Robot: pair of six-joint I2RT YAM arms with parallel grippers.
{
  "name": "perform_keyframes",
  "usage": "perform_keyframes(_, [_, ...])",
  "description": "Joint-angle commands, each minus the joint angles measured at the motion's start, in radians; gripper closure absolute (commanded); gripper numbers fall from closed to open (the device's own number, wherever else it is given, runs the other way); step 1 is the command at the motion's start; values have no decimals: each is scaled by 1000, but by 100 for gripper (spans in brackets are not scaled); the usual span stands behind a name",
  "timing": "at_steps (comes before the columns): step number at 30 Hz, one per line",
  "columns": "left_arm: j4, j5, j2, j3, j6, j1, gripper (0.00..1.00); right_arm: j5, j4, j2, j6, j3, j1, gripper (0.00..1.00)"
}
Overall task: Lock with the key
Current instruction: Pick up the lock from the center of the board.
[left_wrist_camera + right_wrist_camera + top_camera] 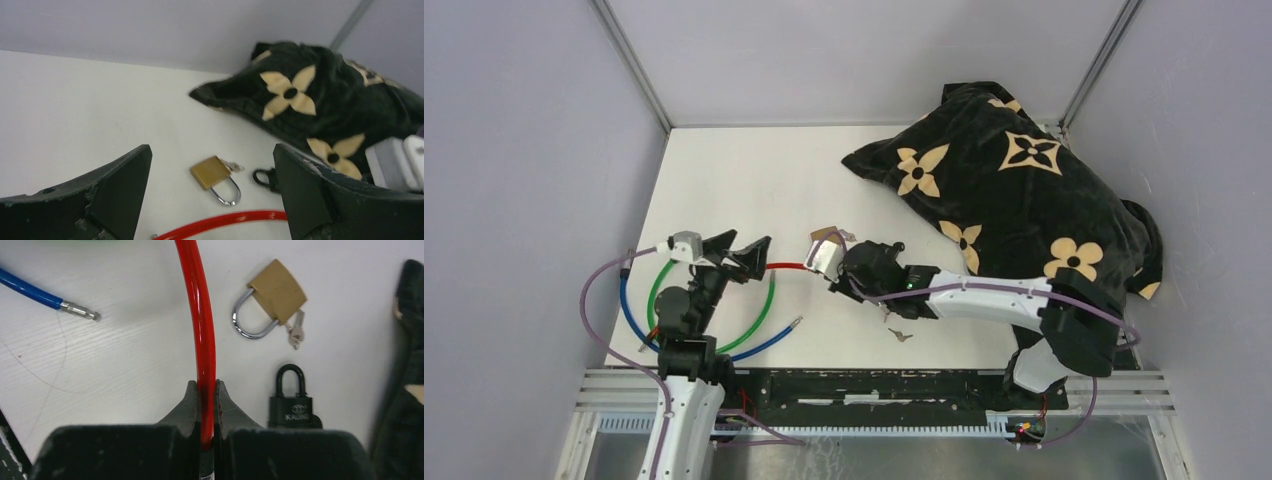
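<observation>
A brass padlock (277,290) with a closed silver shackle lies on the white table, and small keys lie beside it. A black padlock (291,401) lies just beside it, shackle closed. My right gripper (205,388) is shut on a red cable (199,310) that runs between the two locks and the blue cable's metal tip (79,311). My left gripper (211,148) hangs open above the table with nothing in it; the brass padlock (211,172) and the red cable (225,221) lie below its fingers.
A black cushion with beige flowers (1014,190) fills the back right. Green (764,310) and blue (759,347) cables loop on the table by the left arm. Another loose key (900,334) lies near the front edge. Grey walls enclose the table.
</observation>
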Motion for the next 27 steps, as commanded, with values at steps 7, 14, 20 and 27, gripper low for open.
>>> perform_keyframes(7, [-826,666,435,514,1054,3,0,139,396,-383,-233,-303,-12,100])
perform_keyframes(14, [-858,583,591,514,1345,-2,0,108,424,-444,-285,-376,-13,100])
perform_keyframes(20, [-717,481,639,423,1406,-6,0,79,463,-504,-295,-422,-12,100])
perform_keyframes(27, [-657,503,625,370,1431,-21,70,19,482,-528,-287,-450,-12,100])
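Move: The red cable's middle stretch, which the open left hand goes for, hangs about 4 cm to its right, roughly 1 cm back and 13 cm below. From that hand the brass padlock lies some 7 cm ahead, 17 cm right and 23 cm below; the green cable's tip is 2 cm back, 5 cm right and as low. From the right hand, which holds the cable's lock end, that stretch lies about 15 cm left, 2 cm ahead, near its height. Left sinks some 12 cm, tipping down, half-closing around the red cable; right draws the held end right and up. ##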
